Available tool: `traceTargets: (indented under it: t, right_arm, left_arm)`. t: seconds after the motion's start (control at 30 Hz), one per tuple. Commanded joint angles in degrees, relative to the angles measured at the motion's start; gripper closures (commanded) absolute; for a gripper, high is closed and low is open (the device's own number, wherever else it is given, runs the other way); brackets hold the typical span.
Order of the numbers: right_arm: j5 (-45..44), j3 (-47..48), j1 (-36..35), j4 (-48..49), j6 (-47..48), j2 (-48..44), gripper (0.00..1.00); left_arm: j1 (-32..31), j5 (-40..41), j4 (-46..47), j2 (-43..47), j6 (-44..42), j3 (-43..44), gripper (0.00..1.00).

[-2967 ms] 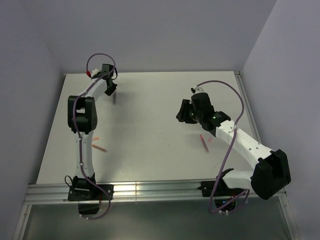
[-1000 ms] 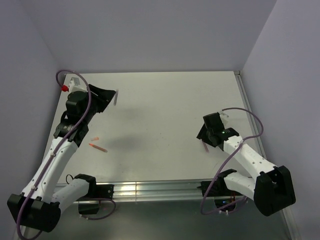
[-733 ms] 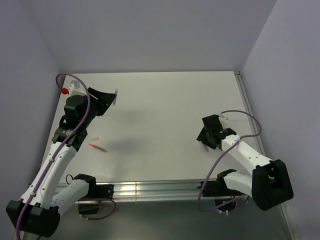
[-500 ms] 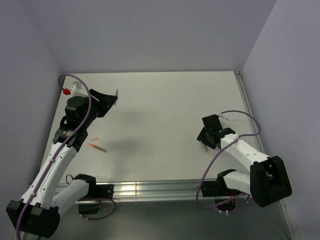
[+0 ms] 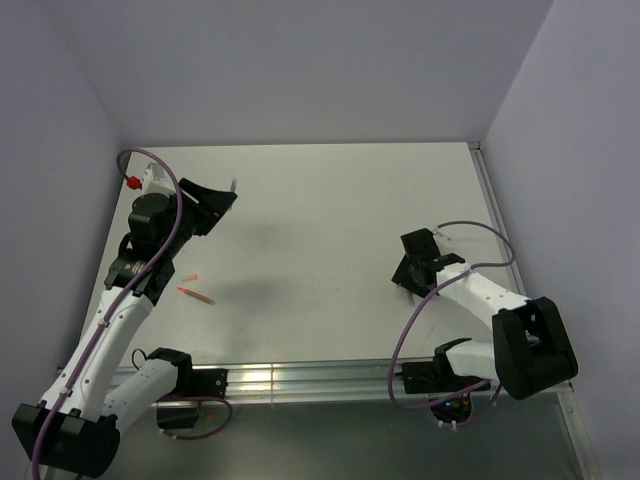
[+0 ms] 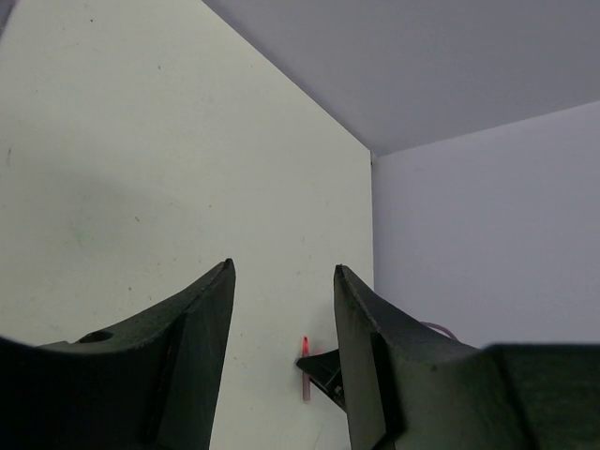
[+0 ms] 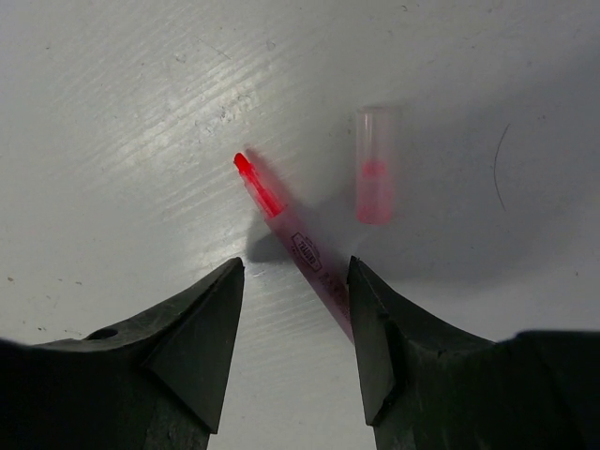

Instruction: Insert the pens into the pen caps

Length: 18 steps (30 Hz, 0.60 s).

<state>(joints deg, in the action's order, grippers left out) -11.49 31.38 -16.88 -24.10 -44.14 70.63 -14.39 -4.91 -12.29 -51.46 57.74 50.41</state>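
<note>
A red-orange pen (image 7: 298, 246) lies on the table between my right gripper's (image 7: 295, 262) open fingers, close to the right finger and clear of the left. Its pale pinkish-red cap (image 7: 375, 178) rests just beyond it. In the top view the right gripper (image 5: 405, 278) is low at the table's right. My left gripper (image 5: 226, 196) hangs raised at the far left, open, with nothing between its fingers (image 6: 211, 309). A thin grey stick (image 5: 234, 185) shows just past its tips; I cannot tell whether it touches them. Another red-orange pen (image 5: 196, 295) and a pinkish cap (image 5: 190, 277) lie at the left.
The white table (image 5: 320, 220) is closed in by lilac walls at the back and both sides. A metal rail (image 5: 300, 380) runs along its near edge. Purple cables (image 5: 470, 235) loop from both arms. The left wrist view looks across the table to the right gripper (image 6: 328, 370).
The right gripper has dropped closer over the red pen and its jaws have widened a little. The left arm, raised since three seconds ago, has barely moved in the last second.
</note>
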Motion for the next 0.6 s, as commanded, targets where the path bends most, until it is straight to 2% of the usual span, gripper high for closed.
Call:
traceTargets:
  t: [0.0, 0.23, 0.27, 0.57]
  right_arm:
    - [-0.12, 0.61, 0.36, 0.9, 0.72, 1.26, 0.44]
    - [1.2, 1.67, 0.36, 0.89, 1.51, 4.07, 0.55]
    - [1.38, 1.76, 0.36, 0.98, 1.69, 4.6, 0.59]
    - [1.73, 3.69, 0.27, -1.92, 3.53, 9.43, 0.67]
  left_arm:
    - [0.15, -1.51, 0.69, 0.84, -1.13, 0.56, 0.48]
    - [0.33, -1.86, 0.61, 0.75, -1.57, 0.83, 0.48]
    - [0.33, -2.12, 0.52, 0.75, -1.57, 0.83, 0.48]
    - [1.21, -3.44, 0.34, 0.84, -2.1, 1.35, 0.48]
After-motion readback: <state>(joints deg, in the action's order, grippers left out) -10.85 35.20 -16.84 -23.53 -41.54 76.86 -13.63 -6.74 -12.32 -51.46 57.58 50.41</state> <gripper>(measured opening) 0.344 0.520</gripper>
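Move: Just under the right hand's open fingers lies the red pen, its middle about 2 cm to the hand's right, 1 cm back and 1 cm below, with the red tip pointing forward and to the left. The matching red cap lies some 4 cm ahead of the hand and 4 cm to its right, also on the table. From the raised left hand the red pen lies roughly 43 cm to the right, 8 cm back and 30 cm down. Closing its fingers from a bit over half open to about a third, the right hand slides forward along the red pen towards its tip end by some 1.5 cm, sinking only slightly. The fingertips come in on both sides of the front part of the pen, the right finger pushing its body to the left. ##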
